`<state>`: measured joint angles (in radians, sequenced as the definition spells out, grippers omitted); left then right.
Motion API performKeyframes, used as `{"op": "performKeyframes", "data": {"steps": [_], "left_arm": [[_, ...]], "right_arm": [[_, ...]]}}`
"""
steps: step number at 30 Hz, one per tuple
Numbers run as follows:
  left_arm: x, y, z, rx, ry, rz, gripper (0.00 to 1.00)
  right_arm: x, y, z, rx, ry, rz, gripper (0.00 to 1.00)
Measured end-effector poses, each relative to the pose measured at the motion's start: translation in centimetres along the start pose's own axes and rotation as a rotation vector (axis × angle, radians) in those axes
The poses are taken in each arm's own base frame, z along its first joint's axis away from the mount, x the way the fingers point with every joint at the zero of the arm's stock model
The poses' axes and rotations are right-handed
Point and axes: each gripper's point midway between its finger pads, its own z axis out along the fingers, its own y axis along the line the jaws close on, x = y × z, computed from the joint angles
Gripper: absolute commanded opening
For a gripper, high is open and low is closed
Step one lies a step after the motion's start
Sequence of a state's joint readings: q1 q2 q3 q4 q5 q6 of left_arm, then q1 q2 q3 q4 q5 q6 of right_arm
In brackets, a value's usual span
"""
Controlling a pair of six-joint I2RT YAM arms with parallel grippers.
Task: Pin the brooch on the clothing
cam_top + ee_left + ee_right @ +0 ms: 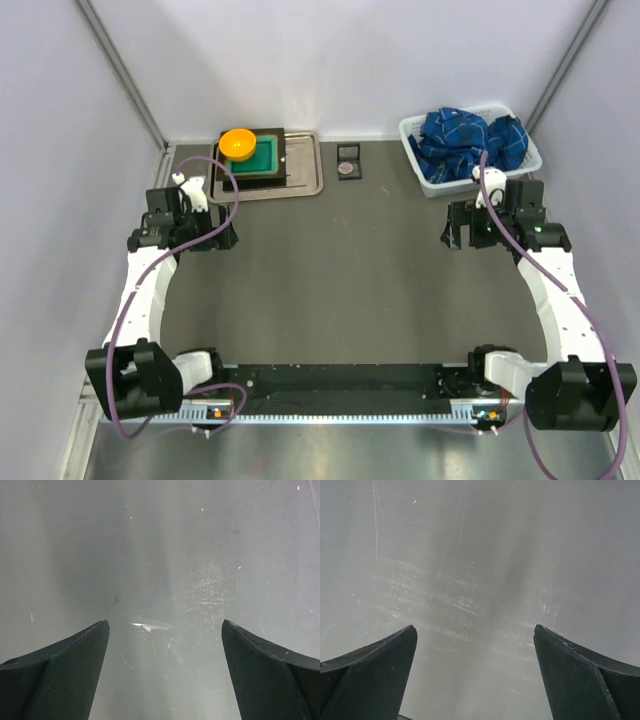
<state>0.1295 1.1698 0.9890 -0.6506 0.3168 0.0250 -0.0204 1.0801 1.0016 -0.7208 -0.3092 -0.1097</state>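
Observation:
The brooch (348,170) is a small dull round disc lying in a small open black case at the back middle of the dark table. The clothing (470,137), a blue plaid shirt, lies crumpled in a white basket (415,157) at the back right. My left gripper (218,238) hangs over the left side of the table, open and empty; in the left wrist view (165,622) only bare grey surface shows between its fingers. My right gripper (458,230) is just in front of the basket, open and empty; the right wrist view (475,627) shows only bare surface.
A metal tray (305,180) at the back left holds a green box (262,155) with an orange round dish (238,142) on it. Pale walls close in the table on the left, back and right.

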Motion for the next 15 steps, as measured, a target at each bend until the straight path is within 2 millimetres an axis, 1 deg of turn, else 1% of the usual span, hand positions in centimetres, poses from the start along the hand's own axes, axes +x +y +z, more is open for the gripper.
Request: {"op": "performKeyframes", "data": {"steps": [2, 4, 7, 10, 11, 13, 15], "left_arm": [[0.0, 0.0, 0.0, 0.000, -0.001, 0.001, 0.99], [-0.1, 0.0, 0.0, -0.001, -0.002, 0.001, 0.98], [-0.4, 0.4, -0.1, -0.022, -0.011, 0.004, 0.98], [-1.2, 0.6, -0.4, -0.040, -0.034, 0.012, 0.99], [-1.7, 0.6, -0.5, -0.043, -0.050, 0.020, 0.98], [-2.5, 0.5, -0.9, -0.043, -0.084, 0.035, 0.99], [-3.3, 0.3, -1.5, -0.038, -0.126, 0.056, 0.99]], "right_arm": [[-0.5, 0.0, 0.0, -0.003, -0.001, -0.007, 0.99], [-1.7, -0.1, -0.3, -0.003, -0.020, -0.025, 0.99], [-4.5, -0.4, -1.0, 0.010, -0.070, -0.063, 0.99], [-8.6, -1.3, -1.7, 0.050, -0.127, -0.112, 0.99], [-10.3, -1.7, -1.8, 0.066, -0.145, -0.122, 0.99], [-13.4, -2.8, -1.8, 0.096, -0.182, -0.137, 0.99], [-16.0, -3.9, -1.3, 0.120, -0.204, -0.147, 0.99]]}}
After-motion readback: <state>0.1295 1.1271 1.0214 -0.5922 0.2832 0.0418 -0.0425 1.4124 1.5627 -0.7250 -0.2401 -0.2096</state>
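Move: The clothing lies about 23 cm ahead of the right hand, some 4 cm to its right and roughly 12 cm lower, heaped in the white basket, whose middle is at the same spot. The brooch in its small black box is about 21 cm ahead of that hand, 23 cm to its left and 17 cm lower. From the left hand the clothing is some 21 cm ahead, 53 cm to the right and 11 cm below. Open-fingered, the right hand sweeps up and forward, about 12 cm each, closing level distance to the clothing; left rises 3 cm. ##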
